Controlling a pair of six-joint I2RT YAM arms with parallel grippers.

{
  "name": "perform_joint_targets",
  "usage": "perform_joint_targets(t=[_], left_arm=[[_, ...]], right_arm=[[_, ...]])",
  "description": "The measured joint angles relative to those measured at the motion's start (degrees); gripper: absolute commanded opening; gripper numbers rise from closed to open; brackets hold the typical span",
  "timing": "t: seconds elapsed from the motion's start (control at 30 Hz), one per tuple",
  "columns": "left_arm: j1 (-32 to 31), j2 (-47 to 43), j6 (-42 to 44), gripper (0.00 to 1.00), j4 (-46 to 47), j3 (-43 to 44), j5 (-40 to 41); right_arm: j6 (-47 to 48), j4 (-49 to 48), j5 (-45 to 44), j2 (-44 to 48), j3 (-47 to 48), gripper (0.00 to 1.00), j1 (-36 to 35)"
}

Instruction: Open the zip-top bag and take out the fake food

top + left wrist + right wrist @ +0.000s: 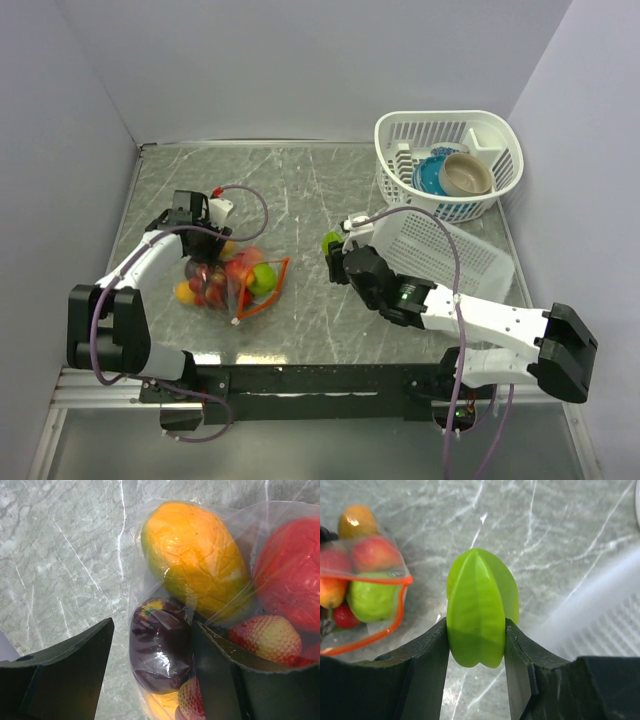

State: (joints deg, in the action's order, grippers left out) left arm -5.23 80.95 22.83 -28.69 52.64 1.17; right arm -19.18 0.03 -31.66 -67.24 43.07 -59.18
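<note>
The zip-top bag [232, 282] lies at the left of the table, its orange-red zip strip [268, 298] standing open toward the middle. It holds several pieces of fake food [248, 272], red, orange, yellow and green. My left gripper [205, 258] is open at the bag's closed far end. In the left wrist view its fingers [75, 665] straddle a dark purple fruit [160, 650] inside the bag [150, 580]. My right gripper [333, 252] is shut on a green star fruit [479, 605], held above the table right of the bag's mouth [395, 625].
A white basket [400, 130] at the back right holds a blue bowl [432, 175] and a beige bowl [466, 175]. A white slotted tray [450, 255] lies in front of it, right beside my right arm. Walls close in the table's left, back and right.
</note>
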Motion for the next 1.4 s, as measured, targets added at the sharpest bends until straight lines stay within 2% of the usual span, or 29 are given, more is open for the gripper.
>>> perform_joint_targets(t=[0.2, 0.37, 0.6, 0.63, 0.7, 0.73, 0.83, 0.9, 0.93, 1.23, 1.4], left_arm=[[0.1, -0.7, 0.0, 0.69, 0.0, -0.6, 0.0], [0.2, -1.9, 0.0, 0.69, -0.1, -1.4, 0.0], [0.2, -2.4, 0.0, 0.69, -0.3, -1.6, -0.3], [0.2, -2.4, 0.0, 0.69, -0.3, -1.6, -0.4], [0.2, -2.4, 0.0, 0.69, -0.5, -1.6, -0.5], [0.2, -2.4, 0.0, 0.69, -0.5, -1.6, -0.5], [0.2, -2.5, 0.0, 0.69, -0.8, -1.6, -0.9], [0.2, -2.7, 0.0, 0.69, -0.9, -1.6, -1.0], [0.2, -2.8, 0.0, 0.69, -1.0, -1.6, -1.1], [0.2, -3.4, 0.0, 0.69, -1.3, -1.8, -1.3], [0.2, -3.5, 0.0, 0.69, -1.4, -1.8, -1.4]], right_arm=[[2.7, -0.6, 0.2, -0.3, 1.9, 0.0, 2.0], [2.6, 2.1, -3.3, 2.3, 1.9, 0.0, 7.5], [-7.1, 12.8, -14.4, 8.3, 1.8, 0.02, 13.0], [-8.5, 14.1, -15.1, 8.5, 1.6, 0.12, 13.9], [-11.2, 17.0, -15.6, 8.0, 1.3, 0.25, 15.8], [-12.4, 18.2, -15.5, 7.4, 1.0, 0.45, 16.7], [-15.2, 20.7, -14.5, 5.5, -1.1, 0.74, 19.4], [-16.9, 22.0, -13.2, 5.0, -2.4, 0.83, 20.9], [-17.4, 22.7, -12.4, 4.8, -3.0, 1.0, 21.6], [-20.9, 25.4, -6.0, 4.7, -3.3, 1.0, 23.6], [-22.0, 25.1, 0.4, 0.6, -2.9, 1.0, 24.0]])
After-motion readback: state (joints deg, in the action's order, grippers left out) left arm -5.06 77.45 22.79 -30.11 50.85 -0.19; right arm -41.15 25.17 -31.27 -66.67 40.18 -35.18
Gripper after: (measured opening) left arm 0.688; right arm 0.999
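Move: The green pepper is already in the right fingers and goes to the white tray, whose middle is roughly 29 cm to the right, 6 cm ahead and 14 cm lower. The dish basket stands about 20 cm beyond the tray; the food bag lies some 27 cm left of the right hand, about level with it and 14 cm lower. From the left hand, the tray is about 62 cm to the right, 1 cm ahead and 4 cm below. Swing the right gripper some 18 cm to the right with the held pepper, easing forward and rising a few centimetres as it goes, while turning the wrist about 40 degrees clockwise. Sink over the tray, opening the fingers wide to let go of the pepper, then keep lowering, tip the fingers down and ease back about 2 cm left to the tray's left wall. ##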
